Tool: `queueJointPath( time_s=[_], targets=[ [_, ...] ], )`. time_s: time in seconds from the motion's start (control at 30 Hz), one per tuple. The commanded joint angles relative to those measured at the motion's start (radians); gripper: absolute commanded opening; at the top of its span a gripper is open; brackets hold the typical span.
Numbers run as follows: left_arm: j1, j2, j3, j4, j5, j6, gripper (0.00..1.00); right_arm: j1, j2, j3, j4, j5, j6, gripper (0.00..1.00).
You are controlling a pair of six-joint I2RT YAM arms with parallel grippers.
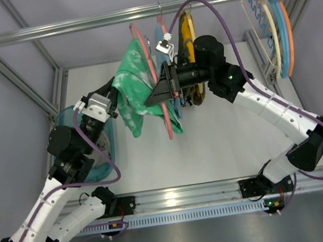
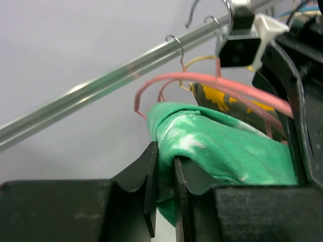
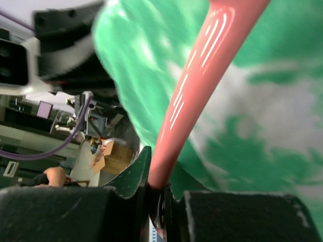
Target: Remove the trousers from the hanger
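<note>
The green trousers [image 1: 136, 88] with pale mottled patches hang over the salmon-pink hanger [image 1: 148, 62], whose metal hook is off the top rail. My left gripper [image 1: 115, 97] is shut on a fold of the trousers [image 2: 222, 148] at their left edge. My right gripper [image 1: 159, 94] is shut on the pink hanger bar [image 3: 194, 85] from the right side, with the green fabric [image 3: 262, 136] right behind it. In the left wrist view the pink hanger [image 2: 212, 80] arches above the fabric.
A light blue garment [image 1: 175, 108] and a yellow-and-black garment [image 1: 188, 39] hang just right of the trousers. Cream, blue and orange hangers [image 1: 272, 27] hang at the rail's far right. A teal bin [image 1: 95, 139] sits under my left arm. The rail [image 1: 134, 13] crosses the top.
</note>
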Motion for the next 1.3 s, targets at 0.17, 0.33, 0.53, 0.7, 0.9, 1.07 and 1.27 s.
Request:
queueJointPath(
  time_s=[0.17,0.33,0.53,0.7,0.9,1.07,1.27],
  targets=[
    [0.013,0.021,0.281,0.241,-0.058,0.005,0.0,-0.024,-0.033,-0.049,-0.03,0.022,-0.101,0.0],
    [0.015,0.052,0.383,0.235,-0.062,0.019,0.0,-0.024,-0.036,-0.066,-0.044,0.031,-0.116,0.0],
    [0.044,0.057,0.467,0.202,-0.062,0.044,0.0,-0.023,-0.043,-0.066,-0.059,0.025,-0.138,0.0],
    [0.065,0.001,0.435,0.145,-0.087,0.105,0.0,-0.017,-0.076,-0.085,-0.094,0.002,-0.179,0.0],
    [0.154,-0.063,0.443,0.091,-0.117,0.102,0.0,-0.009,-0.138,-0.164,-0.154,-0.038,-0.243,0.0],
    [0.246,-0.153,0.412,0.001,-0.136,0.093,0.0,0.005,-0.177,-0.175,-0.188,-0.061,-0.285,0.0],
    [0.435,-0.348,0.268,-0.102,-0.16,0.068,0.0,0.013,-0.204,-0.158,-0.255,-0.064,-0.352,0.0]
  ],
)
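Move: The green trousers are already pinched in the left hand; the basket they go to stands about 20 cm to its left, roughly level with it and some 44 cm below. The pink hanger, still gripped by the right hand, has its middle about 11 cm to the left hand's right and 5 cm lower; the blue trousers hang 16 cm right, 6 cm ahead and 8 cm lower. From the right hand, the green trousers' middle lies about 6 cm left and 4 cm ahead. Left hand draws trousers up 15 cm, then left and back some 20, as the right lowers the hanger. ##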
